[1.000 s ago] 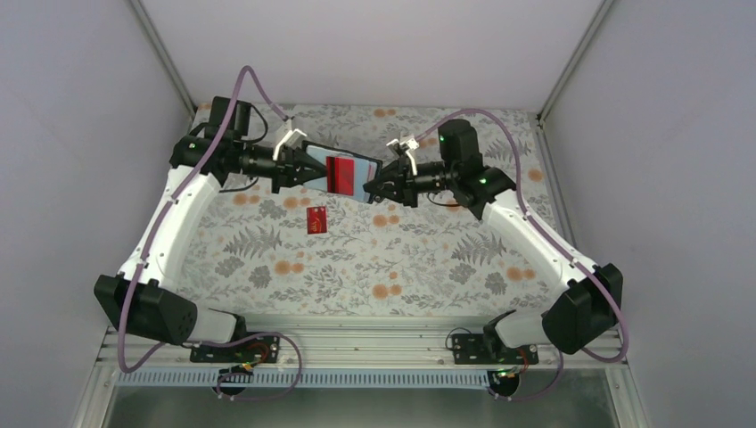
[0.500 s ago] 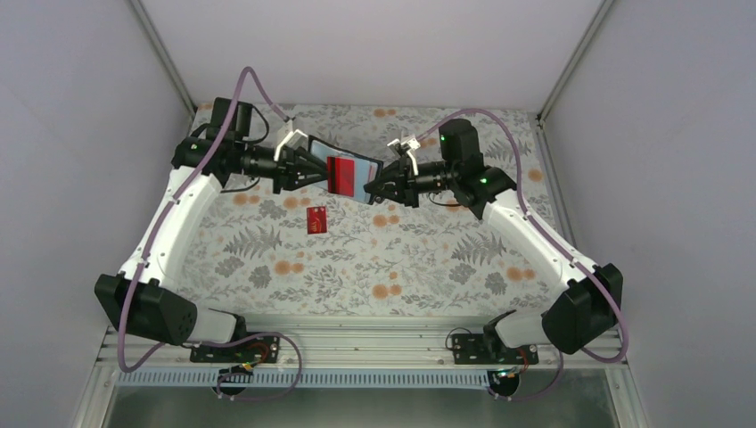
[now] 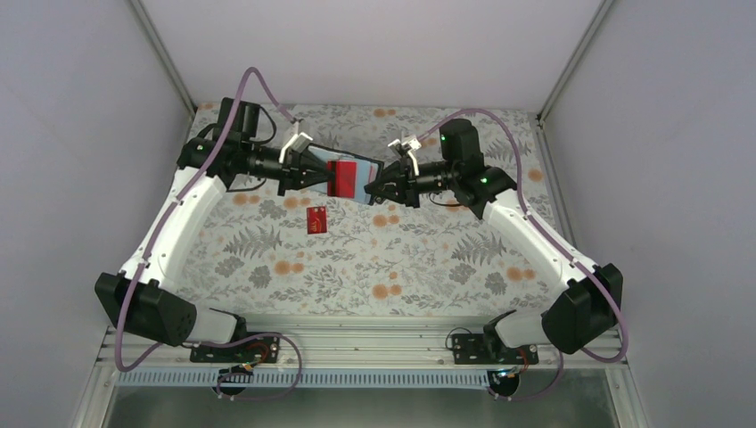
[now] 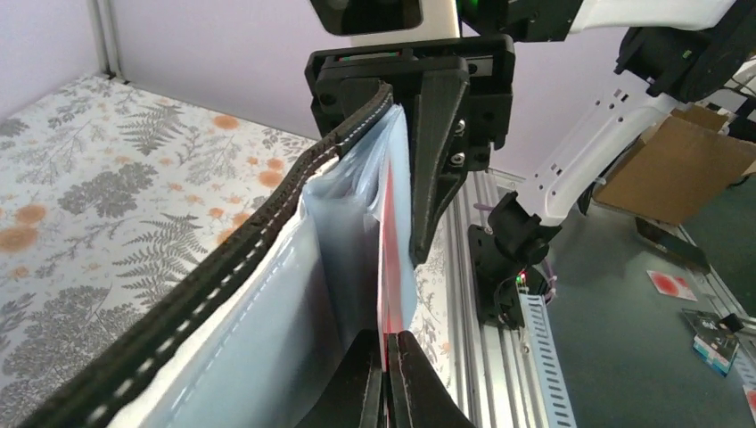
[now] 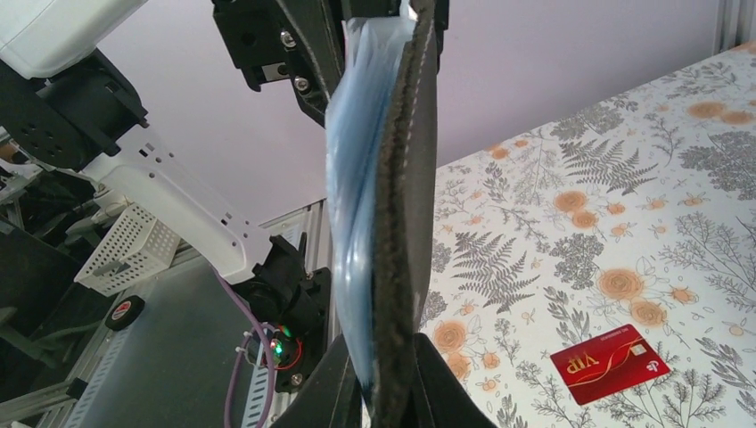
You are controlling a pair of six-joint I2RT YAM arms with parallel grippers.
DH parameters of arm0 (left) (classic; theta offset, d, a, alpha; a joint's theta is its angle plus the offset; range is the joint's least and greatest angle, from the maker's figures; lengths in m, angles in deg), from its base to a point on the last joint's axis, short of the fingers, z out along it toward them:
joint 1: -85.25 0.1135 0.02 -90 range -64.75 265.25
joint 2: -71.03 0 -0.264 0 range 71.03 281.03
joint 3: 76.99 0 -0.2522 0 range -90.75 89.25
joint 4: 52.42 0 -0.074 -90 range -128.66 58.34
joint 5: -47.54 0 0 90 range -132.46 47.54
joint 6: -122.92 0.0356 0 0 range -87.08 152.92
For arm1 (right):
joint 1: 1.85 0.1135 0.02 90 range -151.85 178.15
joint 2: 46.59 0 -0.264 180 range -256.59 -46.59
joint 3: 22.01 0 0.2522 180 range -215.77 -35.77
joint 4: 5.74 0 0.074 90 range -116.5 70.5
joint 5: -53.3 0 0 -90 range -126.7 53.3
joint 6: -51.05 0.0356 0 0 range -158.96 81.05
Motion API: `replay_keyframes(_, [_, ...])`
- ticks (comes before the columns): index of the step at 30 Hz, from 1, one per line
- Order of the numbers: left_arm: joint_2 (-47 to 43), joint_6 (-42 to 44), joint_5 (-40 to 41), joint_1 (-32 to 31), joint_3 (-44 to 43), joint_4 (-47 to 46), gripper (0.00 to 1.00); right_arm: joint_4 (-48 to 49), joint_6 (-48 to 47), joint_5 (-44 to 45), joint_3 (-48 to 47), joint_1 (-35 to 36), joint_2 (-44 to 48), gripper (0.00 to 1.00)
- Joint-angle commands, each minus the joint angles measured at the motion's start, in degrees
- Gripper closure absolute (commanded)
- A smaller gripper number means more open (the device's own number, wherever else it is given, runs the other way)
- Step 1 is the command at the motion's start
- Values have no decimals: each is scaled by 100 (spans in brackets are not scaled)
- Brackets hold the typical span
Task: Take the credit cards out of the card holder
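Note:
The card holder (image 3: 365,174) hangs open in the air above the back of the table, its light blue inner face up. My right gripper (image 3: 374,189) is shut on its right edge, clamping the black stitched cover (image 5: 401,196) and blue lining. A red credit card (image 3: 342,177) sticks out of the holder's middle. My left gripper (image 3: 327,176) is shut on that card's edge (image 4: 390,259); the jaws pinch it tight. A second red credit card (image 3: 316,220) lies flat on the table below, also in the right wrist view (image 5: 611,364).
The floral tablecloth (image 3: 428,259) covers the table, walled in by grey panels on three sides. An aluminium rail (image 3: 374,334) with the arm bases runs along the near edge. Both arms reach inward and meet over the back middle.
My left gripper has shifted slightly right and has stayed shut. The right arm and the holder have stayed put.

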Motion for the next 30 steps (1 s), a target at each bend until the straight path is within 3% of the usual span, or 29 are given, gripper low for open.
replay_keyframes(1, [-22, 570, -132, 69, -233, 364, 98, -31, 16, 50, -161, -111, 81, 96])
replay_keyframes(5, [29, 661, 676, 647, -188, 307, 98, -210, 426, 762, -77, -653, -15, 96])
replay_keyframes(8, [350, 944, 1236, 1113, -375, 565, 98, -215, 920, 866, 111, -1465, -204, 96])
replay_keyframes(11, [500, 949, 2086, 1126, -360, 427, 98, -408, 1191, 1549, 147, -1895, -427, 96])
replay_keyframes(15, [447, 724, 4092, 548, 83, -287, 98, -561, 1184, 1925, 199, -1907, -485, 96])
replay_keyframes(19, [-269, 2386, 3758, 257, 1203, -1127, 98, -550, 1011, 1804, 314, -1914, -384, 96])
replay_keyframes(23, [133, 3988, 3693, 253, 1426, -1417, 98, -601, 931, 1644, 287, -1909, -432, 96])
replay_keyframes(27, [757, 5846, 3567, 237, 1273, -998, 98, -733, 912, 1566, 114, -1911, -569, 96])
replay_keyframes(30, [568, 7625, 3752, 234, 1413, -775, 98, -769, 898, 1559, 84, -1909, -563, 96])
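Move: The laid card, the red one already on the table, is about 10 cm ahead of the left hand, 6 cm to its left and some 33 cm below. The held card, pinched in the left fingers, has its middle 2 cm to the right, and the card holder's middle is 3 cm right and 1 cm ahead. From the right hand, the held card is 6 cm left and 1 cm ahead; the holder, about 5 cm left and 2 cm ahead; the laid card, 11 cm ahead, 14 cm left, 31 cm below. Apart and forward, both hands travel at once: the right keeps its grip on the holder's edge and carries it about 12 cm forward and as far right, sinking too and swinging clockwise, then stops. The left, still pinching the held card, goes forward and left, then mostly down towards the laid card, some 17 cm lower in all, its sideways fingers tipping steeply downward. ##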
